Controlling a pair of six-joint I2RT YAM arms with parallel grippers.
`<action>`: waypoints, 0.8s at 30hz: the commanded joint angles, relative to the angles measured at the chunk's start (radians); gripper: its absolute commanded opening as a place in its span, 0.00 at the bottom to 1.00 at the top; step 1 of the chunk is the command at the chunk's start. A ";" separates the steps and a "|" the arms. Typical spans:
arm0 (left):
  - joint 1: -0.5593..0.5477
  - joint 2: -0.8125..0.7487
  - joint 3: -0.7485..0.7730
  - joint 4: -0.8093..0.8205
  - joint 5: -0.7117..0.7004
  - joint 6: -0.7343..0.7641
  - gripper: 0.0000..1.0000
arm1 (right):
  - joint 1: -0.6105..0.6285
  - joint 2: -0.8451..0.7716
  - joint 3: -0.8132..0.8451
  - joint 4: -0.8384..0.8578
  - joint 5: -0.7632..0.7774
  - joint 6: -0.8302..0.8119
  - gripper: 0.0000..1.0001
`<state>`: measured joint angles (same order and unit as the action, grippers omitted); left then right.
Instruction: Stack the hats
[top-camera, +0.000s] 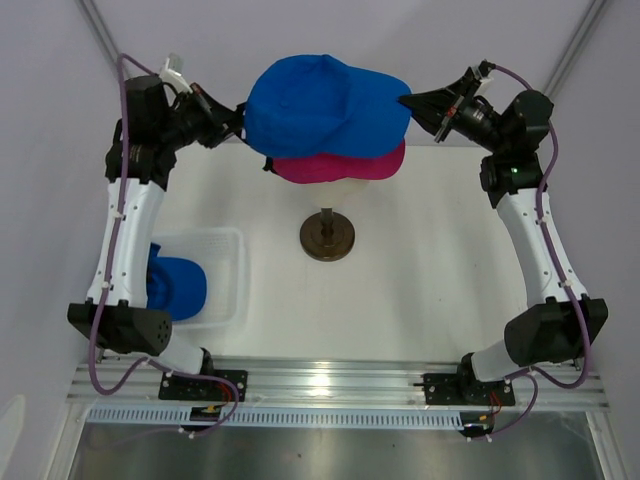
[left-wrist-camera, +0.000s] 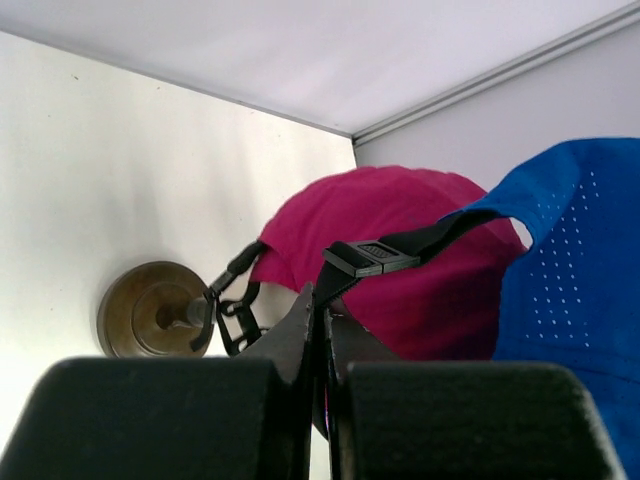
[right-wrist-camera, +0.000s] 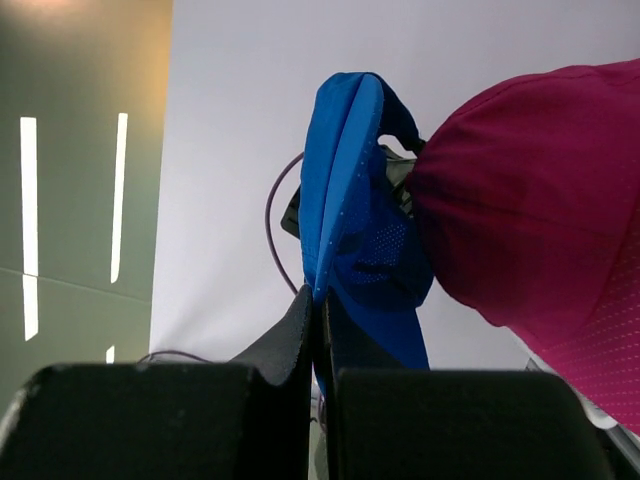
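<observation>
A royal blue hat (top-camera: 325, 100) hangs in the air between both grippers, just above a magenta-pink hat (top-camera: 340, 165) that hangs behind the brown stand (top-camera: 327, 237). My left gripper (top-camera: 240, 128) is shut on the blue hat's black back strap (left-wrist-camera: 375, 257), with its tips (left-wrist-camera: 320, 300) pinching it. My right gripper (top-camera: 408, 100) is shut on the blue hat's brim (right-wrist-camera: 345, 180); its tips (right-wrist-camera: 322, 300) meet at the brim's edge. The pink hat (left-wrist-camera: 400, 250) (right-wrist-camera: 540, 220) fills the space behind. Whether the two hats touch I cannot tell. Another blue hat (top-camera: 175, 285) lies in the basket.
A white mesh basket (top-camera: 225, 270) stands at the near left, partly under the left arm. The stand's round brown base (left-wrist-camera: 150, 310) rests mid-table. The pink hat's own black strap (left-wrist-camera: 235, 300) dangles beside the stand. Grey walls close in the back and sides.
</observation>
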<state>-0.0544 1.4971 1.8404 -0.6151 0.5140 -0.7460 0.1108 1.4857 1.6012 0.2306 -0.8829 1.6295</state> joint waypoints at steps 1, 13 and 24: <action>-0.019 0.041 0.077 -0.015 -0.025 -0.029 0.01 | -0.026 -0.002 0.026 0.056 -0.022 0.023 0.00; -0.068 0.078 0.004 -0.051 -0.054 0.030 0.01 | -0.086 -0.027 -0.099 0.003 -0.041 0.003 0.00; -0.068 0.071 -0.099 -0.040 -0.074 0.057 0.01 | -0.086 0.024 -0.099 -0.082 -0.044 -0.072 0.00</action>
<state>-0.1207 1.5837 1.7653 -0.6529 0.4713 -0.7212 0.0341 1.4956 1.4925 0.1600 -0.9260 1.5879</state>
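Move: The left gripper holds the blue hat's rear strap. The pink hat on the head lies about 17 cm to its right, 4 cm ahead and 10 cm below, with the pink strap roughly 5 cm right, level fore and aft and 9 cm down. From the right gripper, on the blue brim, the pink hat lies some 13 cm left, 4 cm ahead and 13 cm below; the pink brim is about 5 cm left, 3 cm ahead and 13 cm down. Lower the stretched blue hat over the pink one with both grippers, left down about 7 cm and right about 6, keeping the strap and the brim pinched. Early on, ease both a couple of centimetres forward and to the right, then let the drop take over, tilting both wrists forward and down about 10 degrees. ##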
